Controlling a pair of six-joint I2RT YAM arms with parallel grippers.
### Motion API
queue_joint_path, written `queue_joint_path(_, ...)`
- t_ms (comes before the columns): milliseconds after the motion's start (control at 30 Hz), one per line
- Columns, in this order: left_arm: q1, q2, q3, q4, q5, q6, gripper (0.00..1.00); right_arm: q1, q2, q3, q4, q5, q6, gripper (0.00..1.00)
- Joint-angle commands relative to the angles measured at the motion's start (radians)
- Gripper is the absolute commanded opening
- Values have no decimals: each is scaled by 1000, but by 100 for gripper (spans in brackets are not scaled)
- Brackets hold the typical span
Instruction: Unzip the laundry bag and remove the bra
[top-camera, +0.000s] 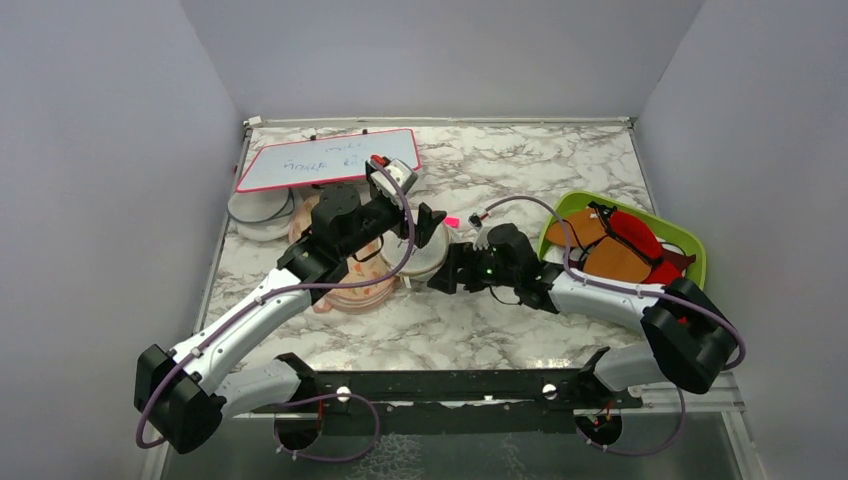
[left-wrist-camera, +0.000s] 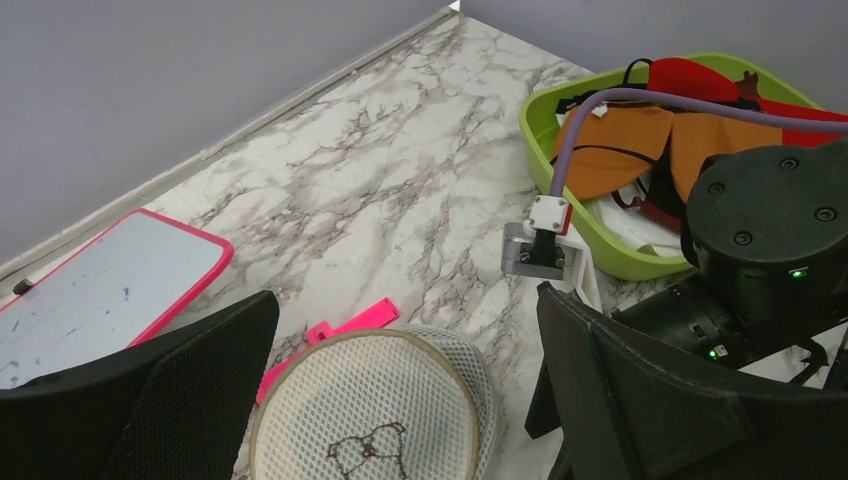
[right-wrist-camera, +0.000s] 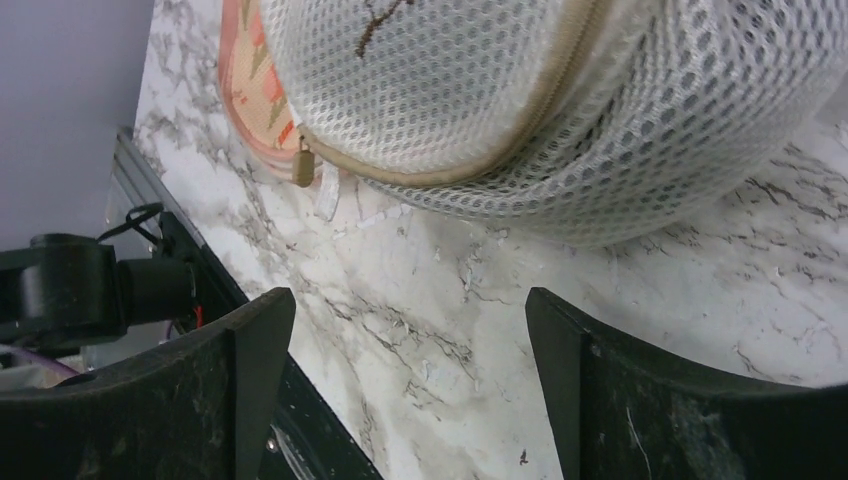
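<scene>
The laundry bag (top-camera: 428, 258) is a round white mesh dome with a beige rim, lying zipped on the marble table between my two grippers. In the left wrist view the laundry bag (left-wrist-camera: 370, 410) sits low between the wide-apart fingers (left-wrist-camera: 190, 390) of my left gripper (left-wrist-camera: 405, 300), which hovers open above it. My right gripper (right-wrist-camera: 410, 310) is open just short of the laundry bag (right-wrist-camera: 500, 100), nothing between its jaws. The brass zipper pull (right-wrist-camera: 303, 165) hangs at the bag's rim on the left. In the top view my left gripper (top-camera: 432, 222) and right gripper (top-camera: 448, 272) flank the bag. The bra is hidden.
A peach floral pouch (top-camera: 350, 285) lies left of the bag, under my left arm. A green tray (top-camera: 560, 215) at the right holds red, orange and brown garments (top-camera: 620, 245). A pink-framed whiteboard (top-camera: 330, 160) lies at the back left. A pink clip (left-wrist-camera: 350, 325) rests behind the bag.
</scene>
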Motion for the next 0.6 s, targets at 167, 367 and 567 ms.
queue_joint_path(167, -46, 9, 43, -34, -80, 58, 99, 4, 45, -44, 183, 111, 151, 72)
queue_joint_path(367, -64, 21, 46, -46, -95, 71, 99, 5, 142, -31, 232, 113, 221, 67)
queue_joint_path(567, -88, 31, 47, -56, -118, 87, 99, 4, 199, -26, 275, 144, 265, 55)
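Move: The mesh laundry bag's middle lies about 5 cm ahead of the right hand, 5 cm to its left and some 3 cm lower, with its zip pull roughly 7 cm to the hand's left, level fore and aft, and 4 cm lower. The orange patterned bag is about 18 cm left and 4 cm ahead, the pink strip some 13 cm straight ahead. For the left hand, the laundry bag is about 16 cm below and 4 cm ahead, barely 1 cm left. The mesh bag's near right side is what the right hand closes in on: it sinks about 3.5 cm and works some 2 cm forward, its half-closing fingers tipping further down while the hand turns about 10 degrees clockwise. The fingertips come right up to the mesh wall; a grip can't be seen yet. Above the bag the left hand, wide open, settles about 1.5 cm lower. ##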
